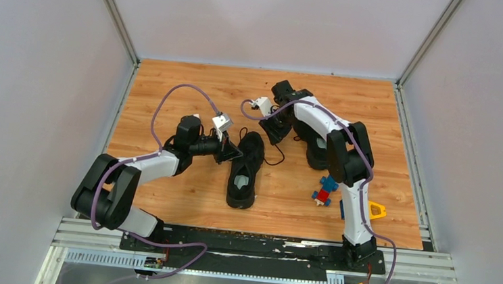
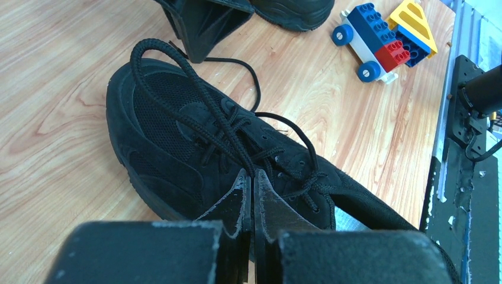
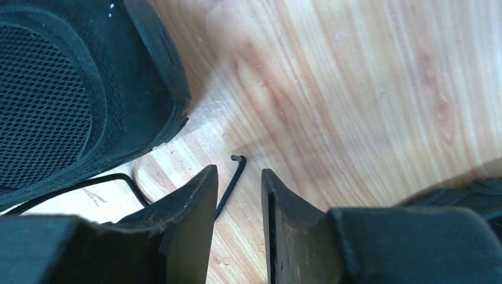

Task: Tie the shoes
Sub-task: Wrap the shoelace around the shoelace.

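One black shoe [image 1: 244, 172] lies mid-table, toe away from the bases. The other shoe [image 1: 317, 149] sits to its right, partly hidden under the right arm. In the left wrist view, my left gripper [image 2: 253, 177] is shut over the shoe [image 2: 177, 136], pinching a lace loop [image 2: 177, 65] that stretches toward the toe. My right gripper [image 3: 240, 173] hovers open just above the wood beyond the toe [image 3: 65, 89]. The free lace end [image 3: 232, 183] lies on the table between its fingers, untouched.
A blue-red toy block car [image 1: 326, 190] and a yellow block [image 1: 376, 210] lie near the right arm's base. Grey walls enclose the wooden table [image 1: 176, 197] on three sides. A metal rail [image 1: 260, 251] runs along the near edge.
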Robot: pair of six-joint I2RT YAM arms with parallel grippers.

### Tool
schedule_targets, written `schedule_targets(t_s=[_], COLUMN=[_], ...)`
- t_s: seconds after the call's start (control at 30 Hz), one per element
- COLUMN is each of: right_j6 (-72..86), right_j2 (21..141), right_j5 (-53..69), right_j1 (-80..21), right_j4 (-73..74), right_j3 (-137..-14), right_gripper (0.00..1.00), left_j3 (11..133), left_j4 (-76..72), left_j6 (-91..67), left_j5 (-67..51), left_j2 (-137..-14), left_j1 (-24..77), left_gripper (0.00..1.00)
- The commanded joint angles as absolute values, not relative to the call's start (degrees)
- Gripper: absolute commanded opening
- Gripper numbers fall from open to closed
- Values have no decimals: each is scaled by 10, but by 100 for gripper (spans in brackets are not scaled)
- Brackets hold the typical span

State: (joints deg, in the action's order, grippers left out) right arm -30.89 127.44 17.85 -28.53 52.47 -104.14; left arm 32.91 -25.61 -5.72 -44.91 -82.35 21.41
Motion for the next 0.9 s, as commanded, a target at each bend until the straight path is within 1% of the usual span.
schedule_targets(t_s=[0.0,0.17,0.33,0.37,0.47,0.63,0.67,0.73,0.77,0.87], right_j6=[-296,-302,-286,-282,-280,-289,-290,-290,-290,-285], right_j2=[1249,1260,1297,1302,1307,1300,1299,1298,1297,1276], right_j5=[152,156,174,176,171,167,170,176,176,178], right_j1=[-289,-288,-292,-292,-292,-291,-291,-291,-291,-282], right_j4=[523,519,518,518,519,519,522,528,532,540], right_j3=[-1075,-1083,-1102,-1108,-1116,-1110,-1107,-1107,-1110,-1140], right_gripper=[34,38,38,36,22,14,12,3,0,0], left_j3=[331,333,336,336,335,336,336,337,338,348], left_j4=[-278,-283,-275,-276,-277,-277,-277,-273,-271,-248], left_j6=[-55,-52,-49,-50,-51,-44,-42,-36,-29,-6], left_j5=[-438,-436,-437,-437,-438,-438,-438,-439,-441,-459], left_j2=[-827,-834,-833,-833,-834,-834,-834,-833,-833,-833], left_j1=[214,216,217,217,217,217,217,218,218,220], left_gripper=[0,0,0,0,0,0,0,0,0,0])
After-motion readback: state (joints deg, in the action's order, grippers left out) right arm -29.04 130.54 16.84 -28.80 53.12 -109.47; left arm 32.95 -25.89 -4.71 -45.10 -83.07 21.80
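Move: Just ahead of the right hand, about 2 cm forward, 1 cm to its left and a centimetre lower, lies the tip of the free shoelace. The shoe being tied has its middle some 9 cm back and 8 cm to the left; the other shoe stands about 10 cm to the right and 3 cm farther out. From the left hand, the same lace tip lies roughly 10 cm ahead, 9 cm to the right and 9 cm lower. Easing forward about 2 cm and slightly left with open fingers, the right hand rises about a centimetre on the way, then dips again over the free lace's tip and shuts its fingers, pinching the lace end. The left hand stays over the shoe and keeps its closed grip on the looped lace. ##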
